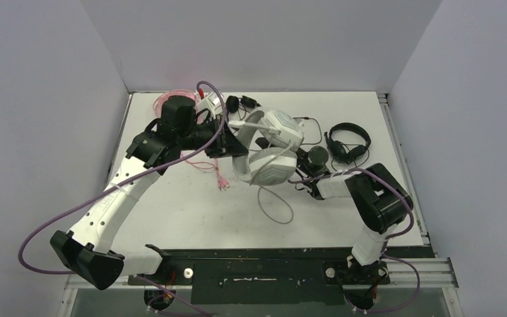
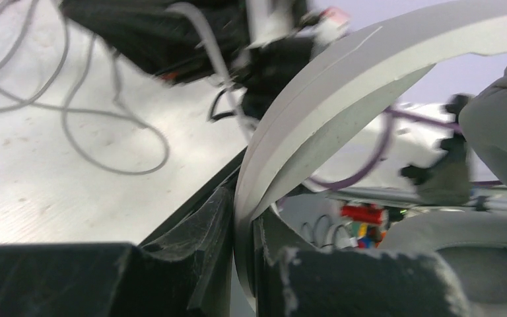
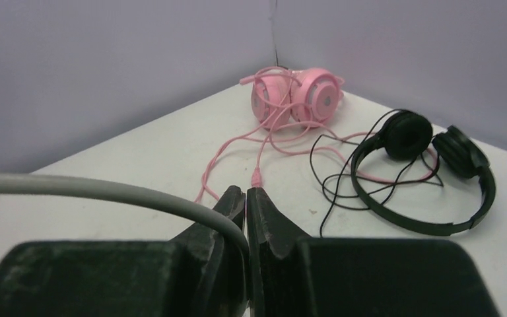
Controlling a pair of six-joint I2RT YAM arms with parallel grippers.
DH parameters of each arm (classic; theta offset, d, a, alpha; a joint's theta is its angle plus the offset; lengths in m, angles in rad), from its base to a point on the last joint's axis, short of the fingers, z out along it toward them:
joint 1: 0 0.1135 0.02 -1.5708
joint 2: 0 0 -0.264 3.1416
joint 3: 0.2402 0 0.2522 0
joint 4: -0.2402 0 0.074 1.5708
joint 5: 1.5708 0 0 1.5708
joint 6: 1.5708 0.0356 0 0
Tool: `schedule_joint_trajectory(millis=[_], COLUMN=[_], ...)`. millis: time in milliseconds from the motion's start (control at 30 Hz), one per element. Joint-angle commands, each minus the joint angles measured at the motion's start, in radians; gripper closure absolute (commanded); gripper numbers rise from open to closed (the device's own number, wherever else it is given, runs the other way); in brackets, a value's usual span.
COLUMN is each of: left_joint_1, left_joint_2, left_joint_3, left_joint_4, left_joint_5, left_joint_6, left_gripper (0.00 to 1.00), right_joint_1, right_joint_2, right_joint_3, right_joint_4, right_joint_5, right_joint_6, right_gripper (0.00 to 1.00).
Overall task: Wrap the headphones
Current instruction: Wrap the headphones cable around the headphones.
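The bulky white-grey headphones (image 1: pixel 274 146) are held up over the table's middle. My left gripper (image 1: pixel 236 144) is shut on their headband (image 2: pixel 343 86), which passes between the jaws of that gripper (image 2: pixel 245 210). Their grey cable (image 1: pixel 274 206) loops on the table, and the grey cable (image 3: pixel 105 188) bends down between the jaws of my right gripper (image 3: pixel 245 193), shut on it. This right gripper (image 1: pixel 302 179) reaches in under the ear cups. The pink headphones (image 3: pixel 297 96) lie in the far left corner. One thin black pair (image 3: pixel 429 172) lies near them, another black pair (image 1: pixel 348 142) at the right.
The pink cable (image 1: pixel 219 177) trails across the table under the left arm. Grey walls close the table at the back and both sides. A dark rail (image 1: pixel 264 254) runs along the near edge by the arm bases.
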Motion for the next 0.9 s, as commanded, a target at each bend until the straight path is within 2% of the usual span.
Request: schedule_joint_trajectory(millis=[0,133,267,433,533,700,867], left_joint_1=[-0.040,-0.077,-0.090,-0.152,-0.172,-0.224,-0.276], left_joint_2=[-0.075,-0.107,-0.126,-0.145,-0.152,-0.155,-0.157], left_joint_3=[-0.031,-0.067,-0.100,-0.139,-0.181,-0.238,-0.276], left_joint_4=[-0.078,-0.131,-0.089,0.005,0.058,0.123,0.204], left_joint_5=[-0.064,-0.386,-0.491,-0.769,-0.819,-1.021,-1.242], left_joint_6=[0.267,0.478,0.628,0.772,0.859,0.958,1.027], left_gripper=[1.00,1.00,1.00,1.00,1.00,1.00,1.00], right_joint_1=[-0.054,-0.098,-0.111,-0.112,-0.111,-0.112,-0.112], right_joint_2=[-0.193,-0.335,-0.417,-0.477,-0.498,-0.516,-0.471], right_joint_3=[0.073,0.104,0.215,0.330,0.380,0.458,0.527], right_joint_4=[-0.144,-0.342,-0.706,-1.044,-1.164,-1.310,-1.365], right_joint_5=[-0.070,-0.107,-0.188,-0.209,-0.198,-0.189,-0.366], right_joint_6=[0.044,0.040,-0.041,-0.099,-0.099,-0.095,-0.046], right_gripper=[0.97,0.97,0.98,0.98,0.98,0.92,0.90])
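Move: The white headphones' middle lies about 8 cm to the right of the left hand gripping the headband, 3 cm ahead and 4 cm lower. From the right hand, already pinching the cable beneath them, they are some 11 cm above, 5 cm back and 4 cm right. The pink plugs lie about 14 cm left of this hand and 2 cm back, the black headphones some 20 cm ahead and 6 cm left, both about 18 cm below. The white headphones, still held by the band, are swung left and down by the left hand, about 11 cm left, 9 cm down and 5 cm forward, while its wrist turns some 75 degrees from pointing right to pointing forward and down. The right hand keeps its pinch on the cable, rises quickly some 12 cm from under the cups, then draws slightly back and right as its fingers tip down. ##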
